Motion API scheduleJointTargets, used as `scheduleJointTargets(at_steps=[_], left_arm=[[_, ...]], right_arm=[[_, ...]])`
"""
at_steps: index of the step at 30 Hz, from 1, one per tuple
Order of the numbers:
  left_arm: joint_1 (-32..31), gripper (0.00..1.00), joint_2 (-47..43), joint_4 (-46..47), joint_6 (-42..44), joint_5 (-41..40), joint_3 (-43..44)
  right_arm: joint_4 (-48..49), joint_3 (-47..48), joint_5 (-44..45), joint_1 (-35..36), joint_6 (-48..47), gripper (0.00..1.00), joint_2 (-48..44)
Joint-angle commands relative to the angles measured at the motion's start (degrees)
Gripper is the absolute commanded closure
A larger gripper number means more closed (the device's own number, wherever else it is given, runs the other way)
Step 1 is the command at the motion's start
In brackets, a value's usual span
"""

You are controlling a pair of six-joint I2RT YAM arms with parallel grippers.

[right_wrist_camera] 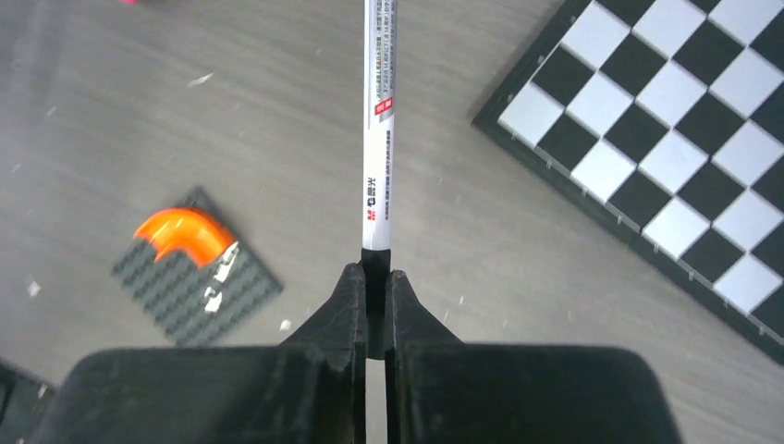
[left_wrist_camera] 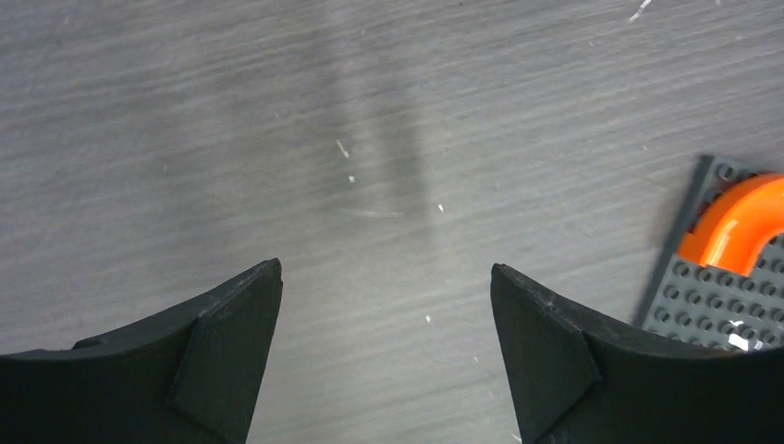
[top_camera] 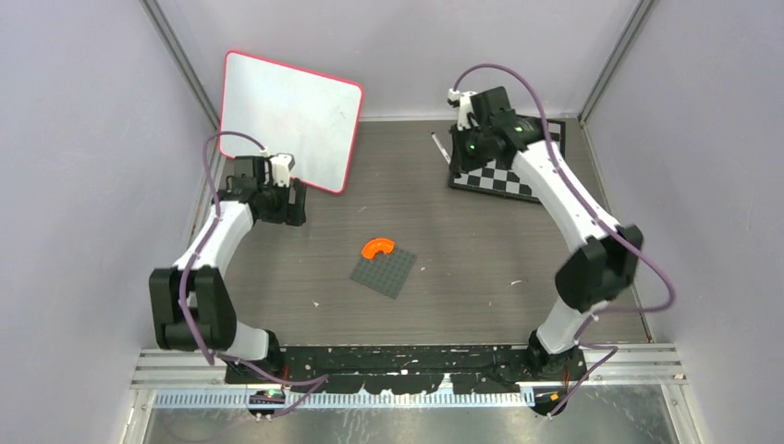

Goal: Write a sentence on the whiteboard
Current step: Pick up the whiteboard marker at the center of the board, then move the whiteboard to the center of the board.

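Note:
The whiteboard (top_camera: 291,116), white with a red-pink rim, stands tilted at the back left. Its face looks blank, and no sentence shows on it. My left gripper (top_camera: 294,205) hangs just in front of the board's lower right corner. It is open (left_wrist_camera: 386,268), with only bare table between its fingers. My right gripper (top_camera: 459,148) is at the back right, next to the chessboard. It is shut (right_wrist_camera: 374,273) on the black end of a white marker (right_wrist_camera: 379,120), which sticks out crosswise to the fingers. In the top view the marker (top_camera: 440,148) slants over the table.
A black-and-white chessboard (top_camera: 504,176) lies at the back right, under the right arm, and shows in the right wrist view as the chessboard (right_wrist_camera: 675,139). A dark grey studded plate (top_camera: 383,271) with an orange curved piece (top_camera: 376,247) lies mid-table. Grey walls enclose three sides.

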Motion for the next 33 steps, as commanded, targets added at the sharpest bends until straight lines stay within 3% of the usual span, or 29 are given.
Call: scheduleJointTargets(at_steps=[1, 10, 14, 27, 33], left_arm=[[1.4, 0.2, 6.6, 10.1, 2.9, 2.3, 4.9], [2.8, 0.42, 19.2, 22.3, 10.5, 8.7, 7.7], [3.1, 0.43, 23.8, 23.1, 12.8, 10.9, 10.6], [3.6, 0.46, 36.7, 17.7, 15.0, 8.8, 25.7], [3.5, 0.5, 38.0, 15.3, 15.5, 9.0, 27.5]], right_arm=[[-6.1, -8.7, -3.8, -1.3, -0.9, 1.0, -11.7], [-11.7, -22.5, -6.7, -14.2, -2.0, 1.0, -30.9], [-13.8, -24.1, -7.2, -19.0, -3.9, 1.0, -35.8], [-16.2, -21.7, -6.8, -20.2, -3.5, 1.0, -37.3], [-16.7, -21.0, -6.2, -20.7, -4.5, 1.0, -36.8]])
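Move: The dark clip on the whiteboard's near edge lies about 16 cm ahead of the left gripper, level sideways and some 9 cm lower; the board's near right corner is 12 cm ahead and 11 cm right, the grey plate 13 cm back and 21 cm right. From the right gripper, already holding the marker, that clip is about 6 cm ahead, 32 cm left and 19 cm down; the chessboard is 16 cm ahead and 18 cm right, the grey plate 21 cm back and 12 cm left. Bring the left gripper forward about 18 cm, sinking some 6 cm over the first half, to the whiteboard's near edge, turning clockwise to square up with it and half closing the fingers around the dark clip's line without gripping. Meanwhile draw the right gripper back, then right, away from the whiteboard, turning it slightly clockwise; stop and keep the pinch on the marker's black end. ##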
